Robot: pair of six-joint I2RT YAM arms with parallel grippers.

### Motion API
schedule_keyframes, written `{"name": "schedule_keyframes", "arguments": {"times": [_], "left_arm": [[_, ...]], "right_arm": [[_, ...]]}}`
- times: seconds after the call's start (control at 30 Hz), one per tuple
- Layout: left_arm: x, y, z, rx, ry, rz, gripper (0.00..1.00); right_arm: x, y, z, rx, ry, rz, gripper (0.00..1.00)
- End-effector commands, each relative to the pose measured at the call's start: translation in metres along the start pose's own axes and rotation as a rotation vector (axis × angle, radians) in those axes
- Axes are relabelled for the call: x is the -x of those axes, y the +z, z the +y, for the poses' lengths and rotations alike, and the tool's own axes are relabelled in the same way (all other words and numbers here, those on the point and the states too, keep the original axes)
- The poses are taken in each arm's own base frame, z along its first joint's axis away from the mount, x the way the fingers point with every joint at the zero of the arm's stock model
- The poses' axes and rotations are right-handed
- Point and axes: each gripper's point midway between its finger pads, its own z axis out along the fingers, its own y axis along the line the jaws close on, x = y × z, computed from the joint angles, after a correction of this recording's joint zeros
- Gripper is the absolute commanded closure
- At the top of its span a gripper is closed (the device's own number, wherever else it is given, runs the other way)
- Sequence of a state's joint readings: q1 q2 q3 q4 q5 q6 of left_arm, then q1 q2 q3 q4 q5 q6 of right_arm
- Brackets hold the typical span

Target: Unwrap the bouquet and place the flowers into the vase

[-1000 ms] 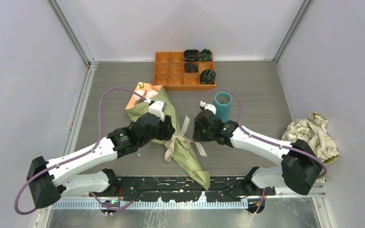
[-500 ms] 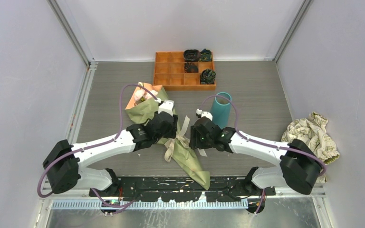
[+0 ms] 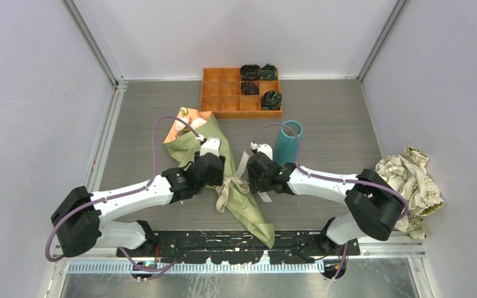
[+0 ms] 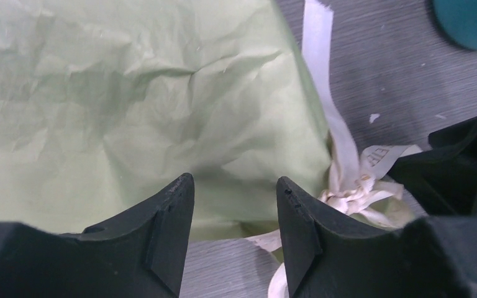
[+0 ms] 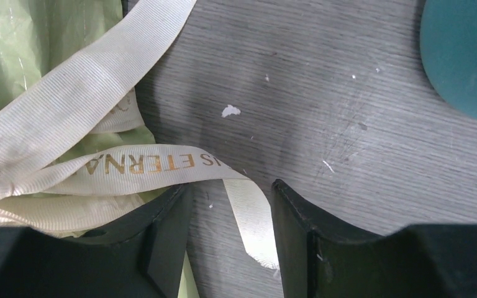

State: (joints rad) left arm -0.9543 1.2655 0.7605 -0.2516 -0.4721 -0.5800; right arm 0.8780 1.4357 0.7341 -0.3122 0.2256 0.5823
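Note:
The bouquet (image 3: 248,211), an olive-green paper cone, lies diagonally on the table. Its pink flowers (image 3: 185,120) show at the far left end, and a cream ribbon (image 3: 232,184) is knotted round its middle. The teal vase (image 3: 287,143) stands upright to the right of it. My left gripper (image 3: 218,169) is open, low over the green paper (image 4: 130,93), just left of the ribbon knot (image 4: 354,192). My right gripper (image 3: 253,175) is open on the knot's right side. A loose ribbon tail (image 5: 251,217) lies on the table between its fingers, unclamped.
An orange compartmented tray (image 3: 223,93) with dark rolled bundles sits at the back. A crumpled floral cloth (image 3: 408,177) lies at the right edge. The vase (image 5: 466,56) stands close behind my right gripper. Grey walls enclose the table.
My left gripper has moved down over the bouquet. My right gripper has moved down beside the ribbon, and its jaws have widened a little.

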Motion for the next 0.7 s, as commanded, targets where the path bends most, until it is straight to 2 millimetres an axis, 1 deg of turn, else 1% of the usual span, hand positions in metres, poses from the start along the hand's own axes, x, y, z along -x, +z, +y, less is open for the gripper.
{"name": "schedule_keyframes", "arguments": {"times": [0.0, 0.17, 0.23, 0.27, 0.37, 0.43, 0.5, 0.57, 0.67], "left_arm": [[0.005, -0.003, 0.010, 0.025, -0.058, -0.047, 0.48], [0.002, -0.005, 0.015, 0.031, -0.062, -0.049, 0.48], [0.003, -0.006, 0.016, 0.035, -0.062, -0.052, 0.48], [0.004, -0.006, 0.016, 0.036, -0.061, -0.053, 0.48], [0.003, -0.005, 0.017, 0.039, -0.062, -0.053, 0.48], [0.003, -0.005, 0.017, 0.038, -0.064, -0.053, 0.48], [0.002, -0.004, 0.018, 0.041, -0.065, -0.049, 0.48], [0.001, -0.003, 0.018, 0.043, -0.065, -0.047, 0.48], [0.000, -0.003, 0.018, 0.046, -0.065, -0.045, 0.48]], "right_arm": [[0.028, 0.004, 0.011, 0.009, -0.031, -0.086, 0.45], [0.025, 0.016, 0.021, 0.046, -0.053, -0.061, 0.47], [0.021, 0.020, 0.025, 0.061, -0.050, -0.044, 0.51], [0.019, 0.022, 0.026, 0.070, -0.051, -0.035, 0.54], [0.015, 0.023, 0.030, 0.092, -0.049, -0.025, 0.76], [0.013, 0.024, 0.029, 0.090, -0.048, -0.020, 0.87], [0.013, 0.024, 0.028, 0.087, -0.044, -0.021, 0.92], [0.014, 0.023, 0.028, 0.085, -0.040, -0.026, 0.98], [0.021, 0.013, 0.027, 0.086, -0.024, -0.058, 0.99]]}}
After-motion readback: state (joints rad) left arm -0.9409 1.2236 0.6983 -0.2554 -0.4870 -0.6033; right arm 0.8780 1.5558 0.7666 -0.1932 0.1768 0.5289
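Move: The ribbon tail to pinch runs out from the knot and folds down just beyond the right fingertips, about 2 cm left, 1 cm ahead and 2 cm below. The knot lies some 8 cm left, level fore and aft and 1 cm lower; the other tail's middle is about 6 cm left, 5 ahead. The vase stands roughly 9 cm ahead, 8 right. From the left hand the tail is about 12 cm right, 4 back and 9 below. Bring the right gripper left across the loose ribbon tail, about 2.5 cm, easing a little forward and down as it goes, and shut its half-open fingers fully so the tips pinch the tail at its fold beside the knot. Shift the left gripper some 2 cm to its left and 1 cm down, then hold it open over the green wrapping. ##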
